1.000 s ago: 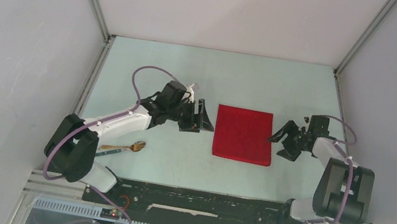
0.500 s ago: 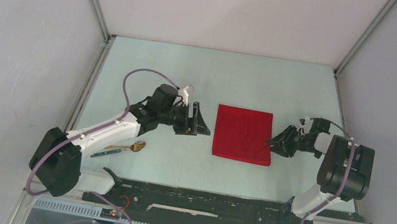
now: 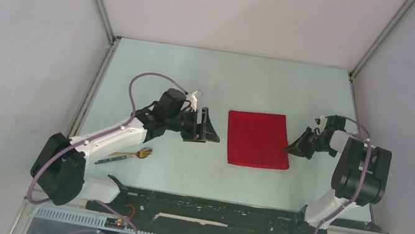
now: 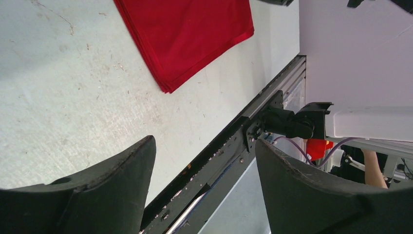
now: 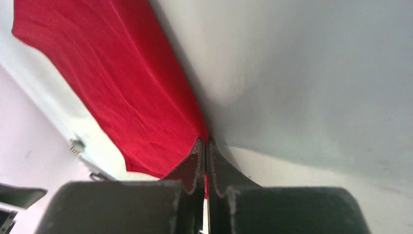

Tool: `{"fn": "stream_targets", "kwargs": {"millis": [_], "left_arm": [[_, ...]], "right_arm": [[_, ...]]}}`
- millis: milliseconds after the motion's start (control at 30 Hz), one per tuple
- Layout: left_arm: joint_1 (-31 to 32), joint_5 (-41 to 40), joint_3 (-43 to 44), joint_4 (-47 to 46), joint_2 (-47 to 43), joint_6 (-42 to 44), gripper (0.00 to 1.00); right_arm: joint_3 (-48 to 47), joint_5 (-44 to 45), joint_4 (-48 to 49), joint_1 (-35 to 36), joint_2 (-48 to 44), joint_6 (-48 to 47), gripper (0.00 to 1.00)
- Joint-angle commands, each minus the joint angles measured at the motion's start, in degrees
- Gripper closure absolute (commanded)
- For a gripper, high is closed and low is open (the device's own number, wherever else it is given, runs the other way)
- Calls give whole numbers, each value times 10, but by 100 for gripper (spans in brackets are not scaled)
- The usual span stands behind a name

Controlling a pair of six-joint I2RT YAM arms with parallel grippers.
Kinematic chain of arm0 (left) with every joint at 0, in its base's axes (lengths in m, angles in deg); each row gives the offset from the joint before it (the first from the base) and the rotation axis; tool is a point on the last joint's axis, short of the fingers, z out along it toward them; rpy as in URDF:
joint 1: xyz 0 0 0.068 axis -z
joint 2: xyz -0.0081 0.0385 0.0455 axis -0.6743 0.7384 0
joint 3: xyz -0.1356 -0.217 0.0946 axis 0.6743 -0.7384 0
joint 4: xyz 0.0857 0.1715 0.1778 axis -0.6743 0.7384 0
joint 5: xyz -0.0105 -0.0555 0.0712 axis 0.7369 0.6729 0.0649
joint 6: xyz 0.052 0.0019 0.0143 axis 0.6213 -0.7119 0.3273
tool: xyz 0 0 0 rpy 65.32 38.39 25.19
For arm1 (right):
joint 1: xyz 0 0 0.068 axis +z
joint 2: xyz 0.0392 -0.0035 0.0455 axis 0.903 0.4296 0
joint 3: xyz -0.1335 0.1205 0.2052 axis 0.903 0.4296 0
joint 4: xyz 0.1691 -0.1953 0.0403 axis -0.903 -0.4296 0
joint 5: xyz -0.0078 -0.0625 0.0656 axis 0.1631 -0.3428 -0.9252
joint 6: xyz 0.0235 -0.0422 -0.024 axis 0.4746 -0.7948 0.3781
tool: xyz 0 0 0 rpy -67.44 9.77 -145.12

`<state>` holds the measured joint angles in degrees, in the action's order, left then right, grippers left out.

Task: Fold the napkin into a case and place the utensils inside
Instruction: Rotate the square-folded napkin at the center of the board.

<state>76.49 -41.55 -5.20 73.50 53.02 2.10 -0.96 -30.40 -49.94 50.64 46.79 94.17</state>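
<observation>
The red napkin [image 3: 257,139] lies folded flat in the middle of the table, slightly skewed. It also shows in the left wrist view as the napkin [image 4: 190,34] and in the right wrist view as the napkin [image 5: 112,83]. My right gripper [image 3: 292,148] is shut on the napkin's right edge near the front corner, and a sliver of red shows between the pressed fingertips [image 5: 197,156]. My left gripper [image 3: 214,126] hovers open just left of the napkin with nothing between its fingers [image 4: 122,170]. The wooden fork [image 3: 137,154] and the teal utensil [image 3: 103,161] lie at the front left, beside the left arm.
The black rail [image 3: 209,208] holding the arm bases runs along the table's near edge. Grey walls [image 3: 25,63] close in the left, right and back sides. The left arm's purple cable [image 3: 148,79] loops above its wrist.
My right gripper has closed and now pinches the napkin's right edge. The napkin's near right corner has shifted right and the cloth sits skewed. The left arm drew back slightly earlier and now holds still.
</observation>
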Motion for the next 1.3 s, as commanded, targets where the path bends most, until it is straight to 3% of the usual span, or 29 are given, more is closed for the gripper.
{"fn": "stream_targets", "kwargs": {"millis": [0, 400, 667, 900, 967, 1067, 1200, 1267], "left_arm": [[4, 18, 0, -16, -14, 11, 20], [5, -6, 2, -12, 9, 0, 20], [-5, -58, 50, -6, 94, -3, 20], [-38, -87, 164, -11, 225, 1, 23], [-45, -69, 220, 12, 284, 25, 25], [-57, -94, 287, 56, 338, 63, 24], [-62, -88, 393, 131, 421, 125, 24], [-62, -88, 428, 156, 453, 140, 26]], "right_arm": [[-85, 116, -62, 24, 23, -45, 100], [-396, 204, -151, 103, 199, -215, 100], [-571, 293, -201, 185, 299, -320, 99], [-686, 310, -233, 176, 306, -280, 36], [-714, 324, -268, 178, 288, -211, 27], [-643, 298, -262, 188, 206, -112, 23], [-369, 103, -74, 190, 17, -1, 24], [-278, 39, -5, 191, -44, 41, 25]]}}
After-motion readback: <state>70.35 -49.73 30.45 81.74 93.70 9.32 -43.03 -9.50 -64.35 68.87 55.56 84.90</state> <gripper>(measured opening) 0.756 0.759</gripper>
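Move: The napkin's right edge is already pinched in the closed right fingers, just above the board; the folded square's middle lies about 11 cm to that hand's left and 2 cm ahead, level with the fingertips. From the open left hand, the napkin's middle is some 18 cm right and 8 cm ahead, about 15 cm below. Its far left corner is roughly 6 cm right and 18 cm ahead of the left hand. The napkin is dragged by its right edge: the right hand, keeping its pinch, sweeps it forward close to the board for some 20 cm, drifting slightly right and then left, and turning counter-clockwise. The fingers then open and let go, and the hand lifts about 10 cm before drawing back. From midway the left hand, staying wide open, goes forward 17 cm and sinks 8 cm towards the napkin's left side. ##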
